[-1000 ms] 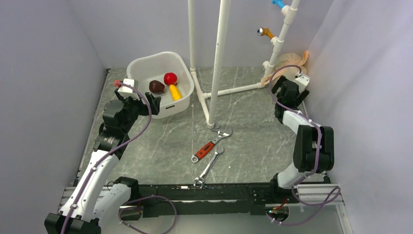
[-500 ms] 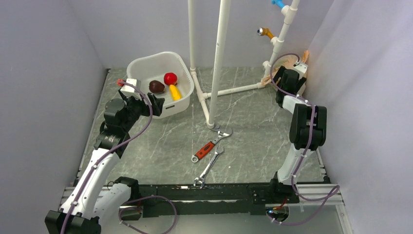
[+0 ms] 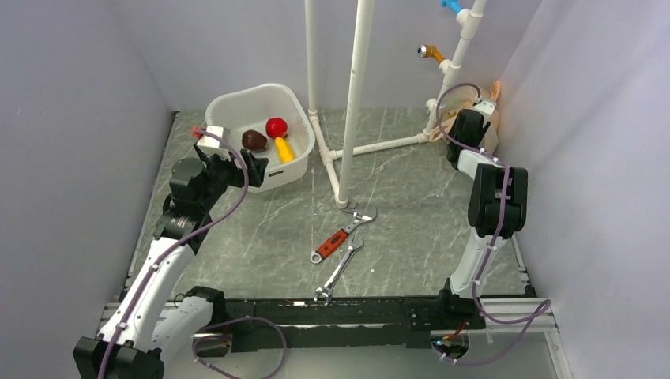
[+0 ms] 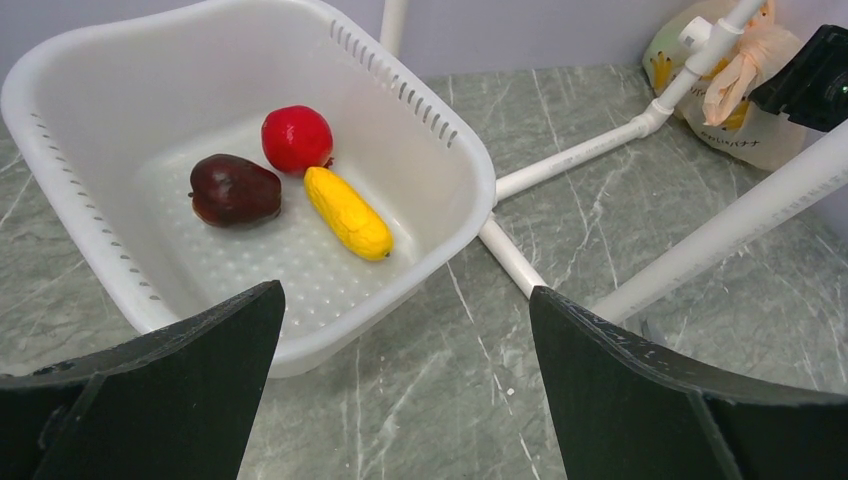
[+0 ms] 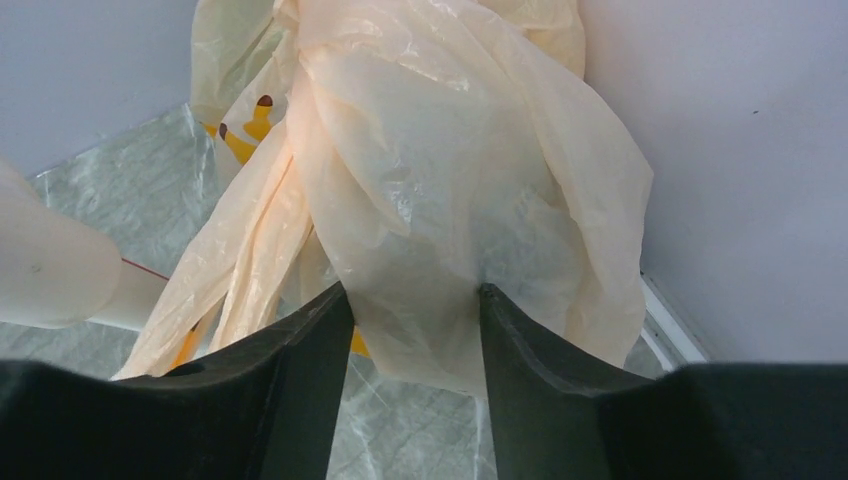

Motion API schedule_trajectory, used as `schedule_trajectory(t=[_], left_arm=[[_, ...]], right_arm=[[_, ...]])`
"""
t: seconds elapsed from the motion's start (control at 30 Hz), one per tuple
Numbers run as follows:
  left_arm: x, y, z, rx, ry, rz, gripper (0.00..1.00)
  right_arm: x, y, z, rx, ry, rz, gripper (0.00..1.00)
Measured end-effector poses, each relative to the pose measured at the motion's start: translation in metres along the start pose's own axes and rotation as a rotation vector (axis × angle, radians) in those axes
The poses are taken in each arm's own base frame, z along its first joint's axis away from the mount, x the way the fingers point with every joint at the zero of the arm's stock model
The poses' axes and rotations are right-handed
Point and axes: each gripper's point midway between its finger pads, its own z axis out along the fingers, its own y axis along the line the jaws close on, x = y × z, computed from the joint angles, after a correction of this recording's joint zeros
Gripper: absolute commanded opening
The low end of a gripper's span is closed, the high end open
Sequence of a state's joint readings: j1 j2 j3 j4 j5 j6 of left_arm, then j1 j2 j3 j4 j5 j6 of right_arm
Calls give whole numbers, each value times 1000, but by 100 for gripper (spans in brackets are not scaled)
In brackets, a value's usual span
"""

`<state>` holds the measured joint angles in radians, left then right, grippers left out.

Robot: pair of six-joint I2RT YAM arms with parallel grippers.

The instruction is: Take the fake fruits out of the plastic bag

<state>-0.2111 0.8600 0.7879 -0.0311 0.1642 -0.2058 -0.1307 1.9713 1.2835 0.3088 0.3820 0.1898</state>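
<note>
The plastic bag, thin beige-peach film printed with small bananas, sits crumpled in the far right corner against the wall. It also shows in the left wrist view. My right gripper has its jaws partly closed on a bulging fold of the bag, and the film touches both fingers. Any fake fruits inside are hidden by the film. A yellow elongated fruit lies in the white tub. My left gripper hangs open over the table in front of the tub, holding nothing.
The tub also holds a shiny red ball and a dark maroon fruit. A white pipe frame stands mid-table, one foot beside the bag. Two wrenches lie near the front. Walls close both sides.
My right arm reached forward into the corner and its jaws narrowed around the bag. The left arm shifted only slightly and stayed open.
</note>
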Motion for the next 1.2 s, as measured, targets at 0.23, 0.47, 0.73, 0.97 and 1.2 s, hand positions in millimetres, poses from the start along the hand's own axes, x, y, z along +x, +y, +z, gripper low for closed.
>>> schedule_trajectory(t=[0.23, 0.47, 0.73, 0.97, 1.2], left_arm=[[1, 0, 2, 0, 6, -2, 99], [4, 0, 7, 4, 24, -7, 100], [5, 0, 8, 7, 29, -7, 99], [8, -2, 9, 21, 41, -14, 100], [9, -6, 9, 40, 47, -16, 99]], right_arm=[[6, -2, -1, -4, 27, -51, 9], [29, 1, -18, -31, 79, 10, 0], [69, -5, -119, 21, 143, 113, 0], [65, -5, -210, -41, 88, 229, 0], [101, 7, -264, -136, 194, 217, 0]])
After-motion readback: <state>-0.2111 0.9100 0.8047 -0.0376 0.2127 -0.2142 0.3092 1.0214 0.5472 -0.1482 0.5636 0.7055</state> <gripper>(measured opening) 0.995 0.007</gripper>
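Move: The plastic bag fills the view of the half-open right gripper, its middle about 3 cm ahead, 2 cm left and 5 cm below the fingers. The white pipe elbow on the table is roughly 14 cm left, 3 cm back and 11 cm below; the pipe frame's front foot is about 36 cm left, 25 cm back and 12 cm down. From the left gripper the bag lies around 24 cm ahead, 48 cm right and 22 cm below. Shut the right gripper fully on the thin film near the bag's mouth while the hand stays almost in place. Then haul the bag quickly back, some 24 cm, and about 15 cm left, away from the far corner, dipping a few centimetres and coming up again. Roll the hand so its left side rises nearly 20 degrees, and keep the pinch. ##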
